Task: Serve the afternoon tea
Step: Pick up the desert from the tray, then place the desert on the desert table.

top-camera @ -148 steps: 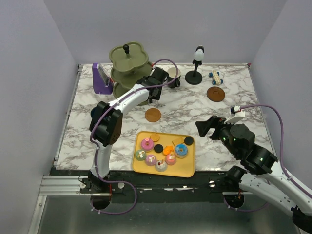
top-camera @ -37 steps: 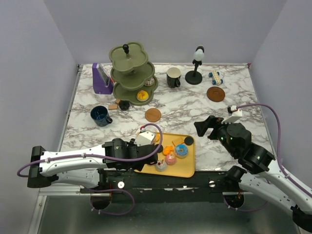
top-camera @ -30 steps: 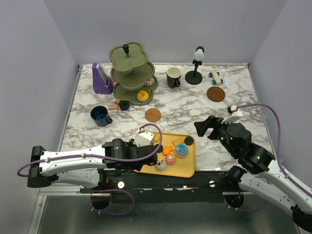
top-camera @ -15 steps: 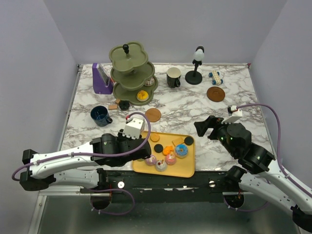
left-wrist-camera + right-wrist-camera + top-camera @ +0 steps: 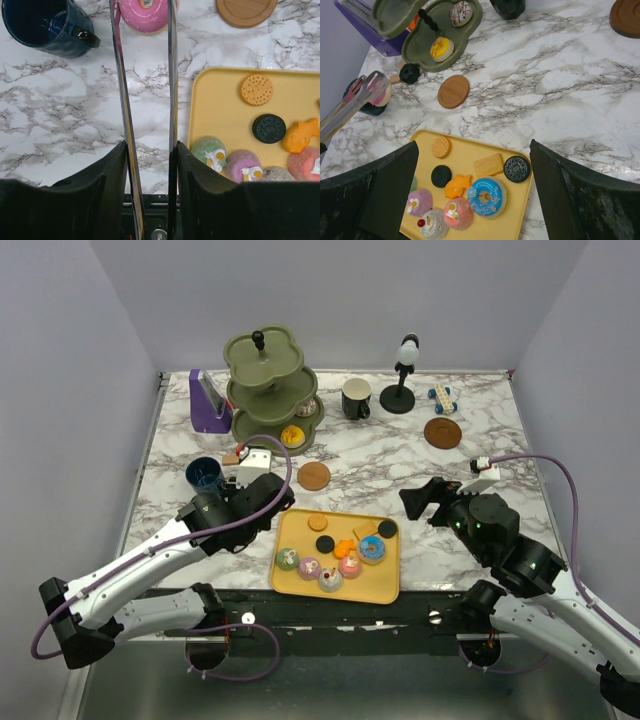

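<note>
My left gripper (image 5: 150, 150) (image 5: 262, 492) is shut on metal tongs (image 5: 120, 75), whose tips pinch a pink doughnut (image 5: 145, 12) (image 5: 382, 95) just right of the dark-blue mug (image 5: 42, 25) (image 5: 205, 476). The yellow tray (image 5: 385, 585) (image 5: 470, 150) holds cupcakes, biscuits and a blue doughnut (image 5: 484, 195). My right gripper (image 5: 473, 145) (image 5: 420, 498) hangs open above the tray's right end, holding nothing. The olive three-tier stand (image 5: 265, 390) carries a yellow doughnut (image 5: 442, 48). One coaster (image 5: 314, 476) lies beyond the tray, another (image 5: 442, 432) at the right. The black mug (image 5: 355, 398) stands at the back.
A purple wedge holder (image 5: 208, 400) sits left of the stand. A black post with a white ball (image 5: 405, 365) and a small blue-wheeled toy (image 5: 441, 395) stand at the back right. A black biscuit (image 5: 410, 73) lies beside the stand's base.
My left arm has risen off the tray with the pink doughnut in the tongs and swung left and away, toward the blue mug. The right arm has not moved.
</note>
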Motion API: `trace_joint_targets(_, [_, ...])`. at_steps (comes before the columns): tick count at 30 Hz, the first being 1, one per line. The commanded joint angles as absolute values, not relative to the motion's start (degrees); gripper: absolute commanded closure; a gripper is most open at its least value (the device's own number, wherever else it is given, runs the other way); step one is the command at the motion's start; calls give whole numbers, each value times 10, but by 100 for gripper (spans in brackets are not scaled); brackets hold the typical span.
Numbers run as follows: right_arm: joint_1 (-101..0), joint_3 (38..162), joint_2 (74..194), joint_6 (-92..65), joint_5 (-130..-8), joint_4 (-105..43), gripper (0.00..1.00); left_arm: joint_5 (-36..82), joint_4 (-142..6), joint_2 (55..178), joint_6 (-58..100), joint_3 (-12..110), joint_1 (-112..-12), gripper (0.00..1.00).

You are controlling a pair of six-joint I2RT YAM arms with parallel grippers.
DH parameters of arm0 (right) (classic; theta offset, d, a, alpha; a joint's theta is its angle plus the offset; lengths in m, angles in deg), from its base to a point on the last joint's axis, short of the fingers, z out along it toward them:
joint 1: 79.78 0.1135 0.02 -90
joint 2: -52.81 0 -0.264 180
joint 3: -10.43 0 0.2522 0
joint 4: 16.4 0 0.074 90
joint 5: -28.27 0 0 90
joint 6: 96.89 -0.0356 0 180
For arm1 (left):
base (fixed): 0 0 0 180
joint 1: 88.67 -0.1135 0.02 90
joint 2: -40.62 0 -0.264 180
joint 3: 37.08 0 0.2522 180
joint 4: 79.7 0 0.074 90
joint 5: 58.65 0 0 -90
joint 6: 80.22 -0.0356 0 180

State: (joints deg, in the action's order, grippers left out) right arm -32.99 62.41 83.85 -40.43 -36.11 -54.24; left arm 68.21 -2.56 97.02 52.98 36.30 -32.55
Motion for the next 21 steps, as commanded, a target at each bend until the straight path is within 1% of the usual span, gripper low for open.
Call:
trace_joint_targets(1, [-327, 617, 829, -401, -370, -537, 0, 661, -99, 986, 460, 355, -374, 69])
trace_joint_targets(10, [-328, 616, 828, -399, -384, -533, 0, 642, -184, 1043, 409, 354, -465, 70])
trace_joint_targets(21, [-328, 613, 827, -398, -397, -529, 0, 613, -257, 1114, 363, 373, -540, 70])
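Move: The left hand holds the tongs with the pink donut in their tips, roughly 11 cm ahead of the hand and 9 cm below it. The tiered stand's bottom tier is centred about 25 cm ahead, 6 cm right and 15 cm below; the yellow donut on it is some 21 cm ahead and 9 cm right. The blue mug stands about 9 cm ahead and 15 cm left. From the idle right hand the bottom tier lies about 30 cm ahead and 33 cm left. Forward by about 9 cm the left arm carries the pink donut towards the tiered stand, past the blue mug on its left, sinking some 2.5 cm, mostly in the second half. The wrist turns slightly counter-clockwise, around 5 degrees, while the fingers keep their grip on the tongs and the tongs still pinch the donut. ##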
